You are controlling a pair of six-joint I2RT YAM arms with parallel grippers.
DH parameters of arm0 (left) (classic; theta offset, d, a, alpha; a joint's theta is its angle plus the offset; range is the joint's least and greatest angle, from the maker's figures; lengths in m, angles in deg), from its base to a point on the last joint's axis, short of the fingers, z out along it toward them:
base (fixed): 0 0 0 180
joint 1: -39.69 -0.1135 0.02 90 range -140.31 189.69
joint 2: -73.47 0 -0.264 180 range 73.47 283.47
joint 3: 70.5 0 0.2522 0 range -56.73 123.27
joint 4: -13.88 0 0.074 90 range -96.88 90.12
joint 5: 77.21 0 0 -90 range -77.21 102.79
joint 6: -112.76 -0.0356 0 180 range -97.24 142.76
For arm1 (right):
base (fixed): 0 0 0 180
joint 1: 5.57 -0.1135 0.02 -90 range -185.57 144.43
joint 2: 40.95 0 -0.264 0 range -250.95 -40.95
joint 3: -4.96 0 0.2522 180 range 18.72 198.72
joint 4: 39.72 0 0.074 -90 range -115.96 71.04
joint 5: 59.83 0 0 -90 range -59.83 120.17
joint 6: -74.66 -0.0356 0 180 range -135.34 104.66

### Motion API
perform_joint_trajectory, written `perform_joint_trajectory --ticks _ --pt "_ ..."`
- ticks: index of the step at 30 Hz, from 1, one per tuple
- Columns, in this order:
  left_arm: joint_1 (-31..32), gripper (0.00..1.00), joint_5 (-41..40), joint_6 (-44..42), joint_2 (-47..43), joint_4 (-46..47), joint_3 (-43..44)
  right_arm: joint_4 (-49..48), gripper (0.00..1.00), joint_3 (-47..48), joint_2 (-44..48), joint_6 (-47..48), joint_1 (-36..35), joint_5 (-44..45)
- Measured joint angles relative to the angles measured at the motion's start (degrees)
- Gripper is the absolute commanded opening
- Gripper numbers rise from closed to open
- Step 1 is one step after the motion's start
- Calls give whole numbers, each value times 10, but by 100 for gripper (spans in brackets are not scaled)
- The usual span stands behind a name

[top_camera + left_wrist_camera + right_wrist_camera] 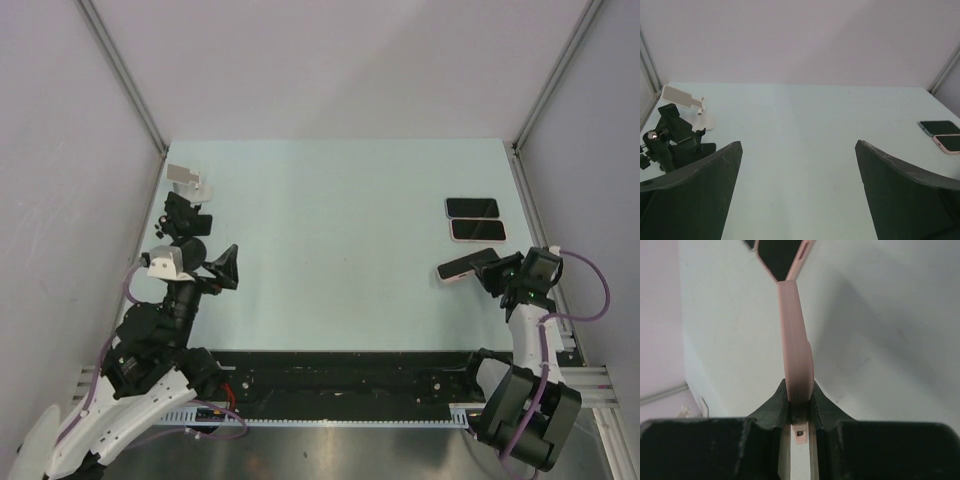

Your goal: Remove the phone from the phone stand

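My right gripper (pixel 492 270) is shut on the near end of a pink-cased phone (pixel 466 266), which it holds at the right side of the table. In the right wrist view this phone (pixel 797 347) shows edge-on, clamped between the jaws of the right gripper (pixel 799 392). A white phone stand (pixel 187 182) and a black phone stand (pixel 186 218) sit at the far left, both with nothing on them. My left gripper (pixel 226 266) hangs wide open and holds nothing, just right of the black stand. From the left wrist, the white stand (pixel 689 101) and black stand (pixel 671 141) lie left of the left gripper (pixel 799 147).
Two more phones lie flat at the back right, a dark one (pixel 472 207) and a pink-cased one (pixel 478 230). They also show in the left wrist view as a dark phone (pixel 939 127) and a pink one (pixel 949 143). Grey walls with metal frame rails (pixel 120 70) enclose the table.
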State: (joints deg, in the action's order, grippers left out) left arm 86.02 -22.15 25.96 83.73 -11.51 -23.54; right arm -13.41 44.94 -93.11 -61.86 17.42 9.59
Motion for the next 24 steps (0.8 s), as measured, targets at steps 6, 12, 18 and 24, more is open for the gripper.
perform_joint_trajectory --ticks 6,12,18,24 --pt "-13 100 -26 -7 -2 -7 -6 -34 0 -21 -37 -17 66 19" --pt "-26 100 -29 -7 -30 -7 -15 -92 0 -21 -104 -22 138 -7" --pt "-31 100 -28 -7 -33 -7 -16 -160 0 -21 -156 -31 170 -32" --pt "-36 100 -24 -7 -33 -7 -16 -237 0 -21 -241 -52 175 -69"
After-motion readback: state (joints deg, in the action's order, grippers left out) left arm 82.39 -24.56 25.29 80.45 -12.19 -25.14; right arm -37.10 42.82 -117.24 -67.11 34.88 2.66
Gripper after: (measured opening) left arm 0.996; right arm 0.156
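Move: The right hand, already pinching the third phone by its near long edge, is taking it to the free table strip just short of the pink phone. That spot's middle is some 7 cm ahead, 3 cm to the right and 10 cm below. The pink phone lies about 17 cm ahead and 1 cm to the right, the black phone 8 cm beyond it, some 25 cm straight ahead of this hand. From the left hand the free spot is roughly 15 cm ahead, 69 cm right and 30 cm below. Keeping its pinch on the phone, the right hand carries it about 9 cm to the right while sinking some 5 cm towards the free strip beside the pink phone, easing forward 2 cm near the end. The wrist turns some 15 degrees clockwise and rolls slightly, left side up. The empty left hand, wide open, shifts 2.5 cm left. ##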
